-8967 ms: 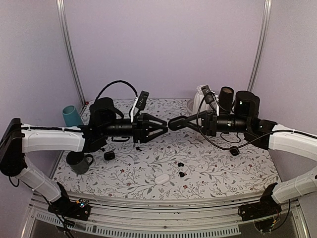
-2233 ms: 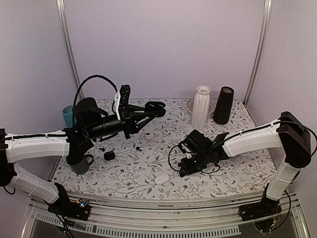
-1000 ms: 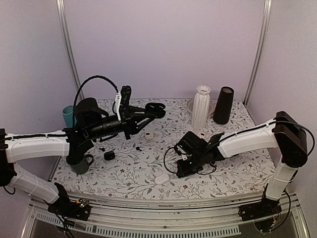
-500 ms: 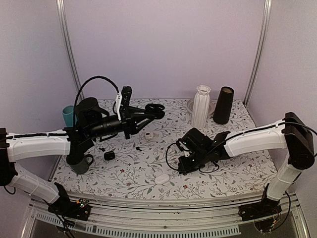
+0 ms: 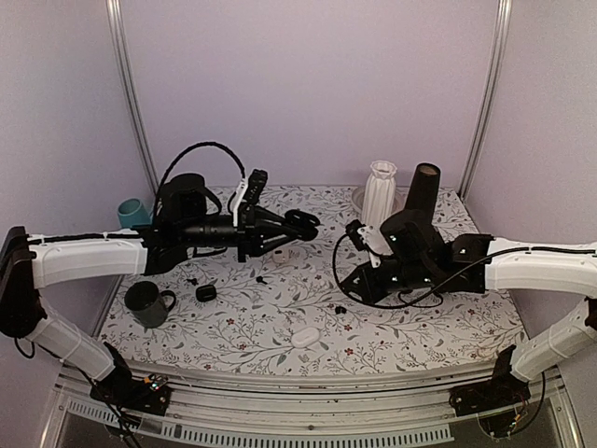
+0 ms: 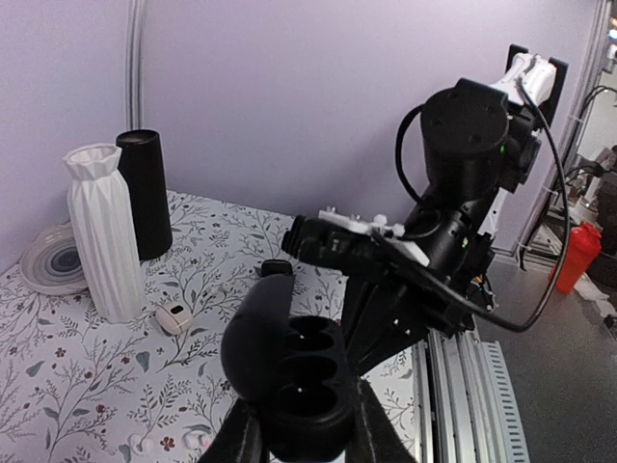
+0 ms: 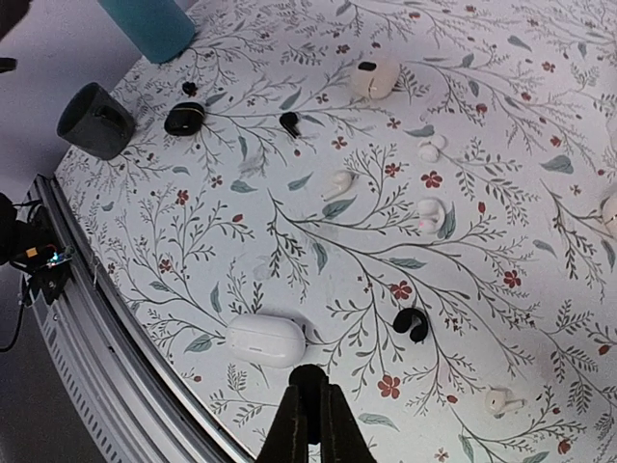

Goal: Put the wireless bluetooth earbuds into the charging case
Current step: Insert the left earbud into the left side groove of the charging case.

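Note:
My left gripper [image 5: 295,227] [image 6: 304,429] is shut on the black charging case [image 5: 305,220] [image 6: 308,386] and holds it in the air over the middle of the table. The case's lid [image 6: 255,333] stands open and its wells look empty. My right gripper [image 5: 357,287] [image 7: 308,410] hangs above the table's near side, shut on one tiny black earbud [image 7: 308,378] at its tips. A second black earbud [image 5: 340,309] [image 7: 412,323] lies on the floral cloth just below and to the left of that gripper.
A white closed case [image 5: 304,337] [image 7: 267,340] lies near the front edge. Loose white earbuds [image 7: 337,181] and a small white case [image 7: 374,79] lie mid-table. A black closed case [image 5: 206,292], dark mug [image 5: 145,303] and teal cup [image 5: 132,213] stand left. White vase [image 5: 378,194] and black cylinder [image 5: 422,191] stand at the back.
My right gripper has risen off the cloth and swung right with a black earbud in its tips. The left arm has carried the open case a little to the right.

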Robot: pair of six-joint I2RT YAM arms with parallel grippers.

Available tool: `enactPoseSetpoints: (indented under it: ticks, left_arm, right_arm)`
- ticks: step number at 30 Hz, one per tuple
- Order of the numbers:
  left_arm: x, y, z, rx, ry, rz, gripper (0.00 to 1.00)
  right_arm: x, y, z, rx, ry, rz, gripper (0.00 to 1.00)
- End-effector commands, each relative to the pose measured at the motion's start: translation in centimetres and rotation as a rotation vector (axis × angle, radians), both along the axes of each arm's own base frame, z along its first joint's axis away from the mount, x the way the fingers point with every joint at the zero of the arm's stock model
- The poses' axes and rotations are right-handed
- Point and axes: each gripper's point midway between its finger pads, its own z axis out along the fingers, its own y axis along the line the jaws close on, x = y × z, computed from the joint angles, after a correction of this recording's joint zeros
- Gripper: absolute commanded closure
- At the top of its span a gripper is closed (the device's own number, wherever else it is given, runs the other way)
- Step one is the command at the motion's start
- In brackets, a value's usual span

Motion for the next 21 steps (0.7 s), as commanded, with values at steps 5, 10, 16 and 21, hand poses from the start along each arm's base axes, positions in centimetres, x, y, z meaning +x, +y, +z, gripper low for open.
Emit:
enactPoseSetpoints:
  ticks: [5,10,16,21]
  left_arm:
    - [-1.3,-0.8,-0.3,0.065,-0.015,-0.160,1.00]
    - [-2.0,-1.1,-1.0,0.078,0.028,-0.224,1.00]
    - [-2.7,-1.5,-1.6,0.079,0.081,-0.283,1.00]
    - [-3.8,-1.8,-1.7,0.074,0.110,-0.348,1.00]
  right_arm:
    - [-1.7,0.0,10.1,0.167,-0.234,0.171,0.97]
    - [-2.9,0.3,14.1,0.250,-0.306,0.255,0.97]
    - [-4.1,1.8,16.5,0.312,-0.318,0.358,0.97]
    - [-4.5,3.5,17.1,0.340,-0.307,0.434,0.97]
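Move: The open charging case, held in the left hand, is about 12 cm above the right hand, 8 cm to its left and 4 cm ahead. From the left hand, the earbud in the right fingers is some 11 cm right, 3 cm back and 12 cm below. Beneath the right hand, 15 cm down, a loose black earbud lies 4 cm ahead and 1 cm left; the white case lies 3 cm back and 9 cm left. Right hand lifts the earbud about 16 cm towards the case, which the left hand brings back and down. ##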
